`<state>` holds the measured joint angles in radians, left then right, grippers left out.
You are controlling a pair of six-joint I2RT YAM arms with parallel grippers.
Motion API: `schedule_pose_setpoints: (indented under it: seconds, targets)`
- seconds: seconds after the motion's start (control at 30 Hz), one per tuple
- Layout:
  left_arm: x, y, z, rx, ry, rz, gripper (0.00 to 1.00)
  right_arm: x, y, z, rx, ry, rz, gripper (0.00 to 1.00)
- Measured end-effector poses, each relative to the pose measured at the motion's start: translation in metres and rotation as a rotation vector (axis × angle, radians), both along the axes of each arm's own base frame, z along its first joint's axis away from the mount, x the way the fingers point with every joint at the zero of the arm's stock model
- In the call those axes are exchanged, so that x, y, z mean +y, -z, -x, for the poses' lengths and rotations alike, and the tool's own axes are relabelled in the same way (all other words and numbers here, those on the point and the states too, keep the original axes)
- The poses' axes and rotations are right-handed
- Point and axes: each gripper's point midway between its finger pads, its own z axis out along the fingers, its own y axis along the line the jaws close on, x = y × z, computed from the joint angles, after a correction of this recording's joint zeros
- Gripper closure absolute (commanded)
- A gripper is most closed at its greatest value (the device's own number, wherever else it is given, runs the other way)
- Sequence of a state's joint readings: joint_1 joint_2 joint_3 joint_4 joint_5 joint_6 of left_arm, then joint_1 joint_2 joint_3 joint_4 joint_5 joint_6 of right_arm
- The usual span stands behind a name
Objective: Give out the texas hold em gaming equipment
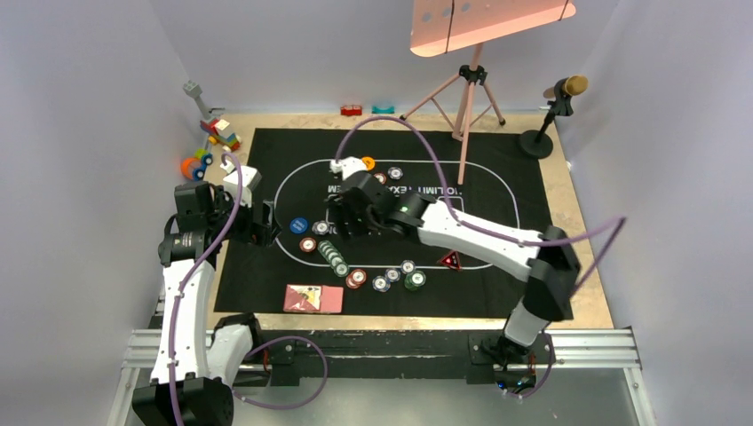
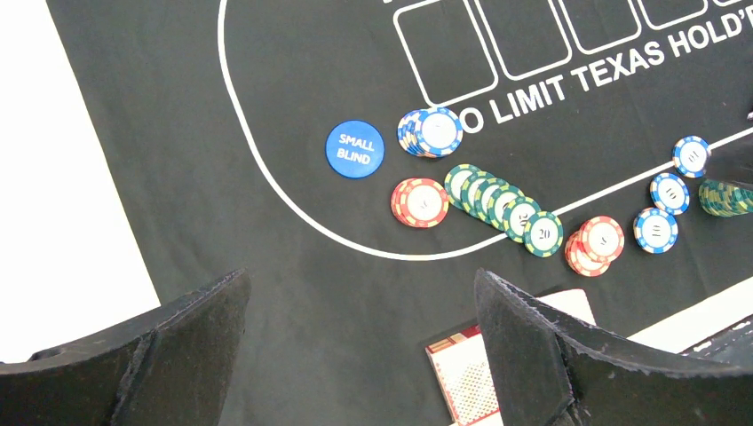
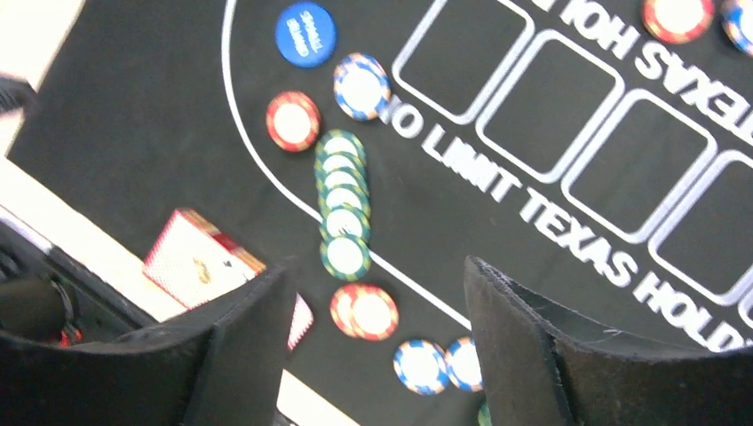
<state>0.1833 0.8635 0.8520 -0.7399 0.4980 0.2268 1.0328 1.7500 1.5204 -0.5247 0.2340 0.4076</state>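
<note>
Poker chips lie along the near curve of the black mat: a green chip row, red chips, blue-edged chips and a green stack. The blue small blind button sits left of them, the red triangular marker to the right, and the pink-backed cards at the mat's near edge. An orange button lies farther back. My right gripper hangs open above the red chips, holding nothing. My left gripper is wide open over bare mat, with the cards by its right finger.
Colourful toy blocks and toy wheels lie off the mat at the back left. A pink tripod stand rises at the back and a microphone stand at the back right. The wooden table edge borders the mat.
</note>
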Motion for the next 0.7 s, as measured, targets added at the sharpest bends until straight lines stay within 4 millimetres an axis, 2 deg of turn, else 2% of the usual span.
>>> schedule_pose_setpoints:
  seconds: [0.07,0.13,0.3,0.4,0.47,0.7]
  targets:
    - [0.000,0.000,0.000,0.000,0.000,0.000,0.00,-0.023,-0.007,0.009,-0.006,0.027,-0.006,0.20]
    - [0.000,0.000,0.000,0.000,0.001,0.000,0.00,-0.045,0.002,0.018,0.008,0.055,0.015,0.16]
    - [0.000,0.000,0.000,0.000,0.001,0.000,0.00,-0.107,0.068,0.053,0.134,0.130,0.163,0.11]
    - [0.000,0.000,0.000,0.000,0.001,0.000,0.00,-0.134,0.089,0.067,0.179,0.176,0.222,0.11]
    - [0.000,0.000,0.000,0.000,0.001,0.000,0.00,-0.145,0.093,0.072,0.196,0.200,0.227,0.11]
    - [0.000,0.000,0.000,0.000,0.001,0.000,0.00,-0.160,0.099,0.076,0.214,0.258,0.202,0.14]
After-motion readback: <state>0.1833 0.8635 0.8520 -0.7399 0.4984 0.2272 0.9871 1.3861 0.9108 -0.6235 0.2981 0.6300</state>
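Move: The upright stack of green chips lies about 15 cm to the right hand's right, 5 cm back and 15 cm below. At its far edge, some 4 cm beyond the stack, is a lone blue-white chip, with another about 6 cm left of the stack. The red chips sit some 15 cm left of it, and the ALL IN triangle 9 cm right and 5 cm farther out. From the left hand, the green stack is roughly 40 cm right, 4 cm back and 15 cm lower. The remaining green chip stack is what the empty right hand heads for, leaving the laid-out green chips behind: quickly about 16 cm to the right, sinking 10 cm and drawing back 7 or so, then easing off. Its wrist turns some 15 degrees clockwise and points more steeply down, while the already parted fingers open wider, ending above the stack without touching it. ##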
